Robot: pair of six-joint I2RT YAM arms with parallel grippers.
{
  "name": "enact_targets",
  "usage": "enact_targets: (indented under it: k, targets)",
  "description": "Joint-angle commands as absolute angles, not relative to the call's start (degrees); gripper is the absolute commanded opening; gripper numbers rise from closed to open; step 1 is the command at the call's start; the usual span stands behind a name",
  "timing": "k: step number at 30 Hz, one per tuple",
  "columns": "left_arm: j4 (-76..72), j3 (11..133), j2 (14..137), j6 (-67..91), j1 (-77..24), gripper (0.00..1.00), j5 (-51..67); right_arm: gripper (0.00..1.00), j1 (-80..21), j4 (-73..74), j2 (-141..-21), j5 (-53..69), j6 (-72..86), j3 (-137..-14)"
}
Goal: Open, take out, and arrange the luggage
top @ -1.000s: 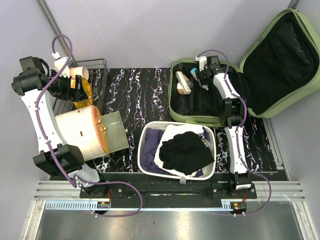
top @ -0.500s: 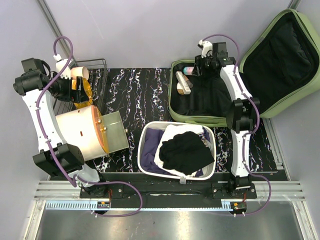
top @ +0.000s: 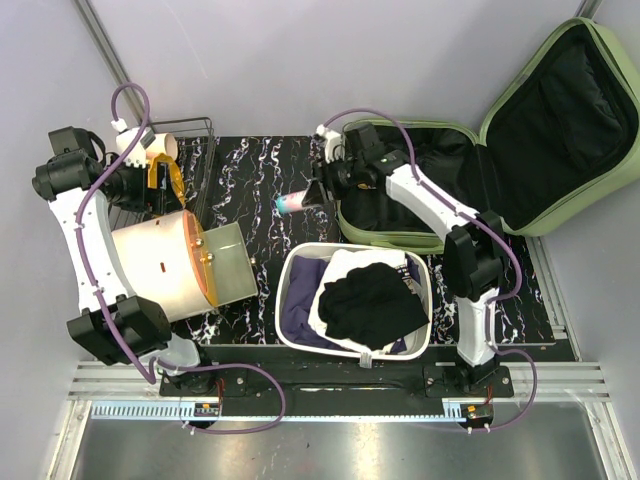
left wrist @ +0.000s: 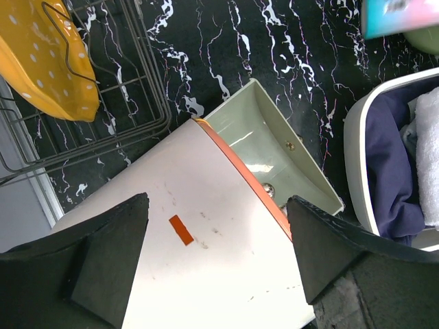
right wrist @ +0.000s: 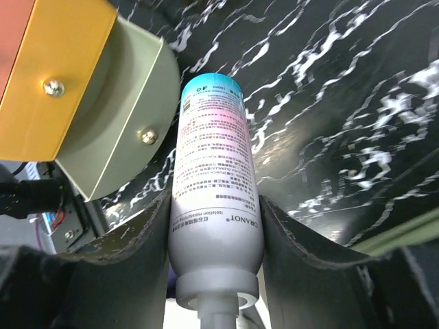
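The olive-green luggage (top: 385,238) lies open at the back right, its black-lined lid (top: 560,110) leaning back against the wall. My right gripper (top: 318,192) has reached left past the luggage's edge and is over the marbled table. It is shut on a white bottle (top: 293,202) with a pink and teal end. In the right wrist view both fingers press the bottle (right wrist: 216,178) near its neck, at the gripper (right wrist: 214,205). My left gripper (top: 150,182) hangs open at the far left, and its wrist view shows the gripper (left wrist: 216,205) empty above a white can.
A white can (top: 160,265) with an orange rim and a pale green flap (left wrist: 274,151) lies on its side at the left. Behind it a wire rack (top: 195,150) holds a yellow spotted item (left wrist: 41,62). A white bin (top: 290,265) of folded clothes sits at the front centre.
My right arm has swung left out of the luggage, carrying the bottle over the table toward the white can. The left arm has barely shifted.
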State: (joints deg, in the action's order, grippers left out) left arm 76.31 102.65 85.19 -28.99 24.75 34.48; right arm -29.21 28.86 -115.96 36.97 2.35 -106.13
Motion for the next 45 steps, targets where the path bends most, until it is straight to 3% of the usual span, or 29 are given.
enact_targets:
  k: [1,13,33,35,36,40,45]
  targets:
    - [73.74,101.52,82.97,-28.83,24.61,0.86,36.21,0.0,-33.83,18.64,-112.58,39.38,9.57,-105.12]
    - [73.39,100.81,82.71,-28.3,24.61,0.86,36.82,0.0,-46.66,9.4,-120.23,33.42,15.47,-110.56]
    - [71.37,97.12,81.83,-28.21,24.61,0.86,36.91,0.0,-54.4,-1.41,-129.64,22.05,18.72,-111.79]
    - [71.37,97.29,81.83,-28.21,24.61,0.86,36.83,0.1,-55.11,-0.62,-130.51,23.55,18.63,-112.85]
    - [71.45,97.21,81.83,-28.21,24.61,0.86,36.74,0.29,-55.28,-0.35,-130.52,24.6,18.63,-112.85]
    - [71.37,96.95,81.65,-28.48,24.7,0.86,36.3,0.59,-55.72,-0.35,-129.29,27.59,17.93,-110.84]
    - [71.37,96.59,81.74,-28.56,24.7,0.86,36.39,0.81,-55.81,-0.35,-126.65,31.01,15.12,-109.25]
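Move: The bottle already in the right hand goes to the round bin's open tray, about 21 cm to that hand's left, 12 cm back and 13 cm below. The round bin itself stands some 37 cm to the hand's left and 14 cm back. The clothes tub is about 20 cm back and 9 cm right, the suitcase roughly 18 cm ahead and 24 cm right. From the left hand the tray lies about 14 cm right, level fore and aft, 21 cm below. Leftward and somewhat back, the right hand carries the bottle some 20 cm to the bin's open tray, rising a little on the way and then sinking about 9 cm over it. After a last slow creep left, its fingers open and let go of the bottle, the hand easing farther left and back. The open left hand sinks about 2 cm above the round bin. ##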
